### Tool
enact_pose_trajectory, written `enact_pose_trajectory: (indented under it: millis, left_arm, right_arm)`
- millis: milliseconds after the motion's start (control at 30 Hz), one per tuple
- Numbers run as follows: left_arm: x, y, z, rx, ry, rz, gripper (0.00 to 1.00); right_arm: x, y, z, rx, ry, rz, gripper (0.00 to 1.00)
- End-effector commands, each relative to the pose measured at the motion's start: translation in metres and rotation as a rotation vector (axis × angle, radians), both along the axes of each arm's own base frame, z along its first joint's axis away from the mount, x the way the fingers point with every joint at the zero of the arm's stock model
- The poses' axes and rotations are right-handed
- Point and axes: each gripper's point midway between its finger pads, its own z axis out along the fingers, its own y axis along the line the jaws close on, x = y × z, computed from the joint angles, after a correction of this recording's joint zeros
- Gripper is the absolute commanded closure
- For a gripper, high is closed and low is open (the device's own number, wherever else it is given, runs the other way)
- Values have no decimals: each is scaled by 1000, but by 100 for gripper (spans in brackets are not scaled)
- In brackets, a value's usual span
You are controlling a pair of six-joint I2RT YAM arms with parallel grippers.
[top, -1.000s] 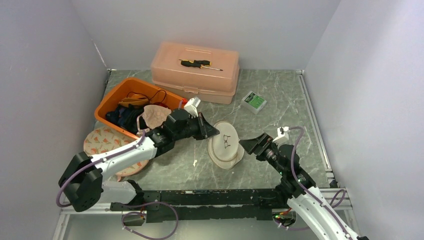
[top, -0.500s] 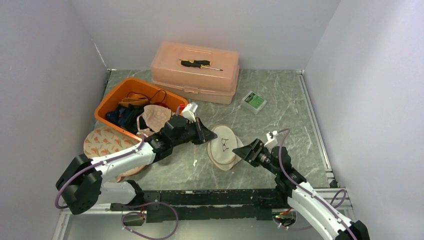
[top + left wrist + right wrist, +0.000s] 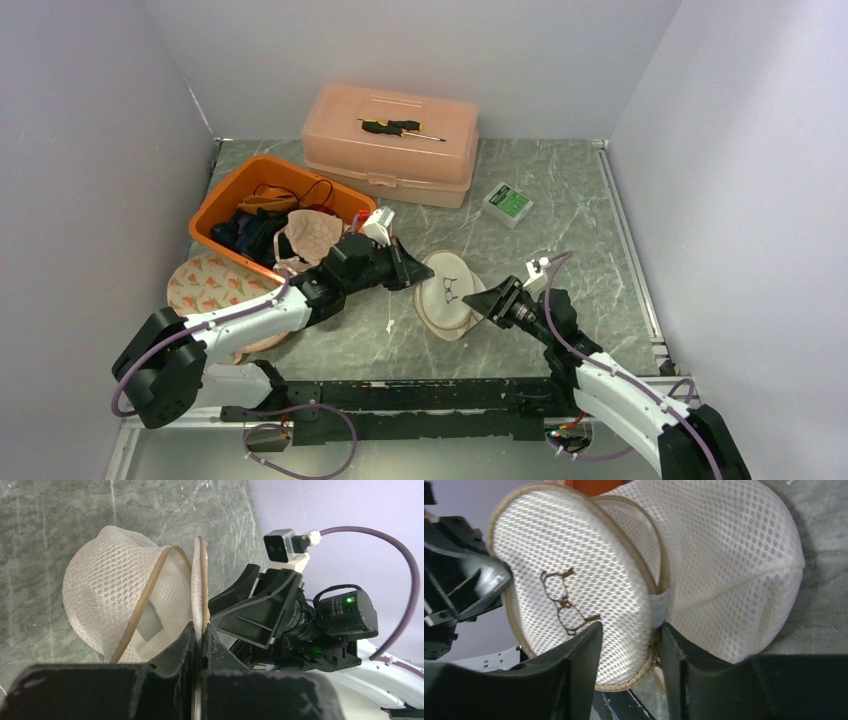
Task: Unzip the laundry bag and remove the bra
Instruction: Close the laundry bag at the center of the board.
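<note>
The laundry bag point(image 3: 449, 297) is a white mesh dome with tan zip trim, lying mid-table with its round lid point(image 3: 574, 570) swung open from the body point(image 3: 734, 570). My left gripper point(image 3: 201, 632) is shut on the lid's tan rim point(image 3: 199, 590) at the bag's left side point(image 3: 412, 272). My right gripper point(image 3: 630, 630) comes from the right point(image 3: 478, 303). Its jaws stand apart astride the lid's lower edge by the grey hinge tab point(image 3: 658, 607). Only white mesh shows inside the opening point(image 3: 145, 625). A beige cup-shaped garment point(image 3: 310, 232), seemingly the bra, lies in the orange bin.
The orange bin point(image 3: 225, 200) of dark clothes stands at the left, with a floral round pad point(image 3: 205, 285) in front of it. A pink toolbox point(image 3: 392, 145) with a screwdriver point(image 3: 400, 127) on it is at the back. A green-topped box point(image 3: 509, 203) sits at the right.
My right gripper has moved left up to the bag and its jaws have narrowed round the lid's edge. My left gripper has drawn back slightly to the left, still holding the rim.
</note>
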Motion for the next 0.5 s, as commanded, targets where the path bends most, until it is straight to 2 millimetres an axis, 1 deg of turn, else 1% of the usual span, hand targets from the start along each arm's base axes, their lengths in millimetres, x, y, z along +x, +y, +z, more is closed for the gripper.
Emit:
enact_pose_trajectory:
  millis: [0, 67, 133, 167, 233, 267, 300, 367, 467]
  left_arm:
    - [1, -6, 11, -46, -26, -12, 97]
    - [0, -6, 10, -43, -25, -14, 97]
    - [0, -5, 8, -37, -23, -12, 97]
    - [0, -4, 7, -32, -21, -10, 97]
    - [0, -2, 1, -11, -16, -5, 97]
    - [0, -1, -3, 9, -9, -4, 97]
    - [0, 0, -8, 28, -4, -3, 97]
    - [1, 1, -19, 74, 10, -4, 97]
    - [3, 4, -36, 125, 30, 4, 97]
  right_arm:
    - [3, 2, -3, 3, -25, 11, 56]
    - [3, 3, -5, 1, -21, 14, 62]
    - [3, 1, -5, -8, -29, 9, 72]
    - [3, -1, -8, -29, -31, 2, 76]
    - [9, -5, 2, -77, -67, -14, 90]
    - [13, -8, 7, -113, -86, -27, 95]
    - [14, -13, 6, -154, -89, -40, 100]
    - [14, -22, 7, -212, -97, -60, 100]
    - [14, -28, 8, -260, -110, -67, 100]
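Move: My right fingers, half open, already straddle the laundry bag's rim beside its grey tab, which sits only about 1 cm left of and 1 cm below them. The lid's glasses print stands some 3 cm left of that hand, 2 cm ahead and 3 cm up; the mesh body lies about 4 cm left, 2 cm ahead and 5 cm below. From my left hand, which keeps the lid's far left edge, that rim spot is roughly 6 cm right, 4 cm back and 8 cm down. I shut my right fingers from about half open onto the rim just beside the grey tab, dipping some 1.5 cm as they close. Pinching it, I lift back up and draw about 1 cm to the right, rolling that hand's left side down a little, while my left hand keeps its pinch on the lid edge and sinks about 1.5 cm. ##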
